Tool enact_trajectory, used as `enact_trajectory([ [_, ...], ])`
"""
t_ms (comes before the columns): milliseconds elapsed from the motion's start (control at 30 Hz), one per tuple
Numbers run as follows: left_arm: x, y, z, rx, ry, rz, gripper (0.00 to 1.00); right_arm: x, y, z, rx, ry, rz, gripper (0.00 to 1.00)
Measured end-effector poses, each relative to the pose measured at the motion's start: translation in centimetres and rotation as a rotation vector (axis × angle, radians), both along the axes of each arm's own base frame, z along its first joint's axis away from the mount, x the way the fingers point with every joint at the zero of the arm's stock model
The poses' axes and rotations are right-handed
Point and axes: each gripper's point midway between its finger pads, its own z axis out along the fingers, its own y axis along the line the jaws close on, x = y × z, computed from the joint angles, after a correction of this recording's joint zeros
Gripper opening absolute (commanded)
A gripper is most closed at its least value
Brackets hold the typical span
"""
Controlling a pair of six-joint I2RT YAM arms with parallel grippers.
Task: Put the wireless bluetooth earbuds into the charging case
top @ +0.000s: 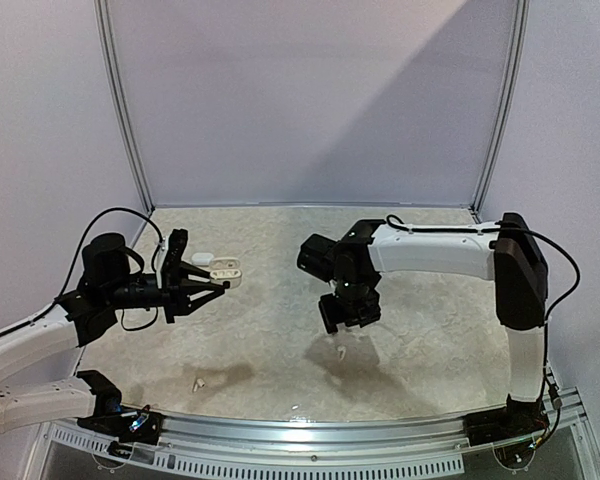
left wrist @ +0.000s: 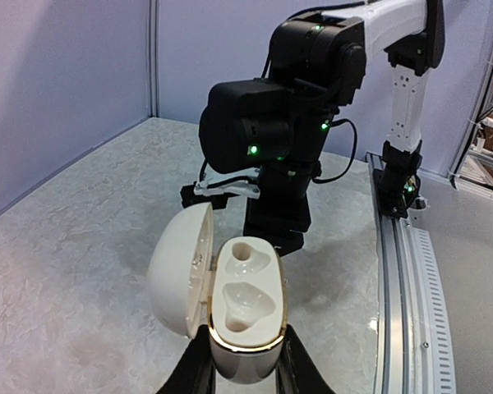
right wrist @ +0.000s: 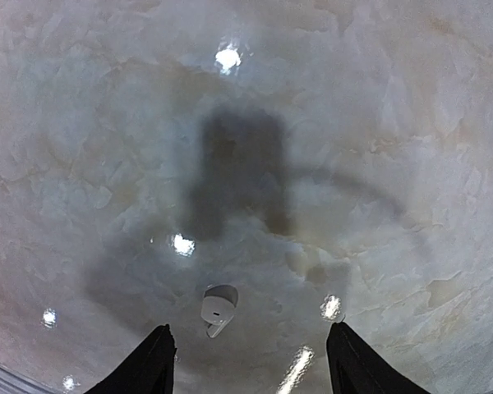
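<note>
My left gripper (top: pixel 218 284) (left wrist: pixel 245 365) is shut on the base of a white charging case (left wrist: pixel 246 316) (top: pixel 227 272) with a gold rim. The case stands upright, its lid (left wrist: pixel 181 267) swung open to the left, and both sockets are empty. My right gripper (top: pixel 348 318) (right wrist: pixel 251 349) points down at the table with its jaws open. One white earbud (right wrist: pixel 217 308) (top: pixel 338 352) with a short stem lies on the table between the fingers, nearer the left finger (right wrist: pixel 154 361), and touches neither. Another white earbud (top: pixel 195 382) lies near the front edge on the left.
A small white object (top: pixel 202 258) sits just behind the left gripper. In the left wrist view the right arm's black wrist (left wrist: pixel 271 135) hangs a short way beyond the case. A metal rail (top: pixel 310 428) runs along the marbled table's near edge, and walls close the back and sides.
</note>
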Motion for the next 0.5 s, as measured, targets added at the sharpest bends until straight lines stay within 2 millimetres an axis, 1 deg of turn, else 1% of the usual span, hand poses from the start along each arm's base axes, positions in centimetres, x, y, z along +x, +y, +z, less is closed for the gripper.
enact_trajectory([
  [100, 0.0, 0.0, 0.0, -0.001, -0.002, 0.0, 0.0, -0.6, 0.5, -1.0, 0.002, 0.044, 0.011, 0.56],
  [233, -0.1, 0.0, 0.1, -0.003, -0.006, 0.0, 0.0, -1.2, 0.7, -2.5, -0.006, 0.096, 0.023, 0.53],
  [333, -0.1, 0.0, 0.1, -0.004, -0.007, 0.001, 0.0, -1.6, 0.7, -3.7, -0.023, 0.126, 0.031, 0.47],
  [433, -0.1, 0.1, 0.1, -0.003, -0.007, 0.001, 0.0, -2.1, 0.8, -4.4, -0.021, 0.158, 0.037, 0.4],
  [500, 0.0, 0.1, 0.1, -0.003, -0.007, 0.003, 0.0, -2.2, 1.0, -4.4, -0.012, 0.169, 0.042, 0.37],
])
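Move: The white earbud on the table lies about 3 cm back, 1 cm left and 5 cm below the right hand. The open charging case, held up in the left fingers, is some 20 cm to the right hand's left, 2 cm back and 17 cm higher. Another white earbud lies about 28 cm left, 10 cm back and 5 cm below. From the left hand, the first earbud is about 21 cm right, 1 cm ahead and 22 cm down. Towards the white earbud on the table the right hand sinks about 4.5 cm while drawing back some 2 cm and easing 1 cm left, its downward fingers tilting about 10 degrees so the tips swing towards the base. The fingers close by roughly a third of their gap, bringing one pad to either side of the earbud, with no grip on it seen yet. ##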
